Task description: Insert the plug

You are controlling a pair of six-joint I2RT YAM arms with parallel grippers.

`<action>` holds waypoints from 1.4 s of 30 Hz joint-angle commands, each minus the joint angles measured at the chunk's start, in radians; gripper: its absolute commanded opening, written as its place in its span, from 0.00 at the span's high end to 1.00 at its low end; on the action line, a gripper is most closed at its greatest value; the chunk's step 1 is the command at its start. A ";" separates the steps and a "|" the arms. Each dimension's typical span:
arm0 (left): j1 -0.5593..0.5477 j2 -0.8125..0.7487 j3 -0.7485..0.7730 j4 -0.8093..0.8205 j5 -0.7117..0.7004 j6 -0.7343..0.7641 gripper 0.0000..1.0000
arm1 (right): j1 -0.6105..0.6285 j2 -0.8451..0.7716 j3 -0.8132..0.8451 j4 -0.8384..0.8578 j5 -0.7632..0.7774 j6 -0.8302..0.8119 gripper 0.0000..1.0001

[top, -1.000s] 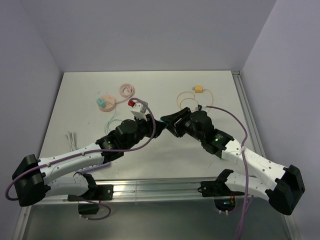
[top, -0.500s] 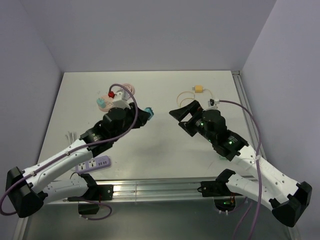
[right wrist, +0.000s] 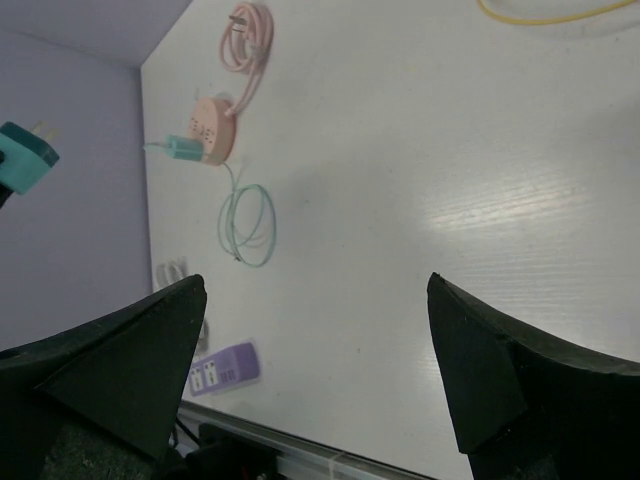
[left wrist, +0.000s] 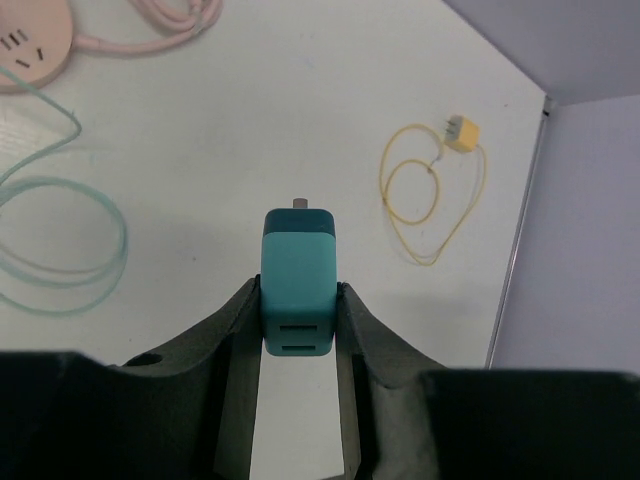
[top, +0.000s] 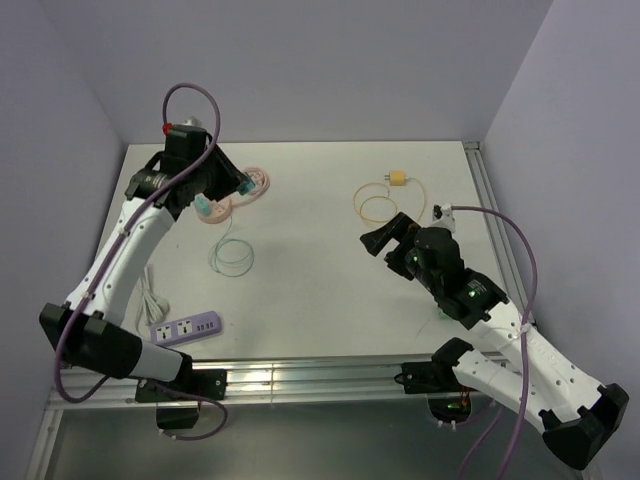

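My left gripper (left wrist: 298,290) is shut on a teal plug (left wrist: 298,278), its prongs pointing away from the wrist. In the top view this gripper (top: 234,183) and the plug (top: 243,186) hang above the back left of the table, just over a round pink socket (top: 215,208). The pink socket (left wrist: 30,55) sits at the left wrist view's top left corner. A second teal plug (right wrist: 180,148) sits in the pink socket (right wrist: 212,130). My right gripper (top: 386,237) stands open and empty over the right middle, as the right wrist view (right wrist: 315,285) also shows.
A purple power strip (top: 186,328) and a white cable (top: 150,290) lie front left. A teal cable coil (top: 232,257) lies before the socket and a pink coil (top: 258,180) behind it. A yellow plug (top: 398,179) with its cable (top: 375,205) lies back right.
My left arm has swung from the table's middle up to the back left, carrying the teal plug. My right gripper has opened and drawn back to the right.
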 commanded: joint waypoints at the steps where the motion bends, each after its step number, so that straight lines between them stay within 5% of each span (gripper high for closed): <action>1: 0.097 0.087 0.085 -0.161 0.129 -0.020 0.99 | -0.010 0.001 -0.022 -0.001 0.028 -0.066 0.02; 3: 0.172 0.121 0.076 -0.153 0.244 -0.053 0.99 | -0.013 0.007 -0.025 -0.004 0.027 -0.086 0.02; 6: 0.298 0.215 0.142 -0.223 0.237 -0.073 1.00 | -0.016 0.010 -0.037 -0.001 0.023 -0.101 0.02; 13: 0.375 0.432 0.375 -0.262 0.232 -0.110 0.99 | -0.024 -0.002 -0.086 0.030 0.033 -0.126 0.02; 33: 0.404 0.891 0.831 -0.409 0.192 -0.277 1.00 | -0.077 0.065 -0.149 0.091 -0.042 -0.160 0.03; 42: 0.419 0.934 0.811 -0.471 0.166 -0.284 1.00 | -0.120 0.067 -0.190 0.133 -0.085 -0.160 0.03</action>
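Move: Ahead of and to the left of the left hand, which still holds the teal plug, lies the round pink socket: about 14 cm ahead, 14 cm left and some 27 cm below. The teal plug already in it stands about 13 cm ahead and 17 cm left of this hand; the pink cord coil lies about 24 cm ahead and 3 cm left. The thin teal cable is 7 cm left, 2 cm back. From the empty right hand the socket is some 27 cm ahead and 46 cm left. Carrying the gripped plug forward, left and down to the pink socket, the left hand travels some 25 cm: it swings left and sinks early, runs on forward nearly level, then drops again to just above the socket's far right side. The wrist tips its fingers about 35 degrees further down and turns counter-clockwise. The right hand, wide open and empty, sinks about 8 cm. ##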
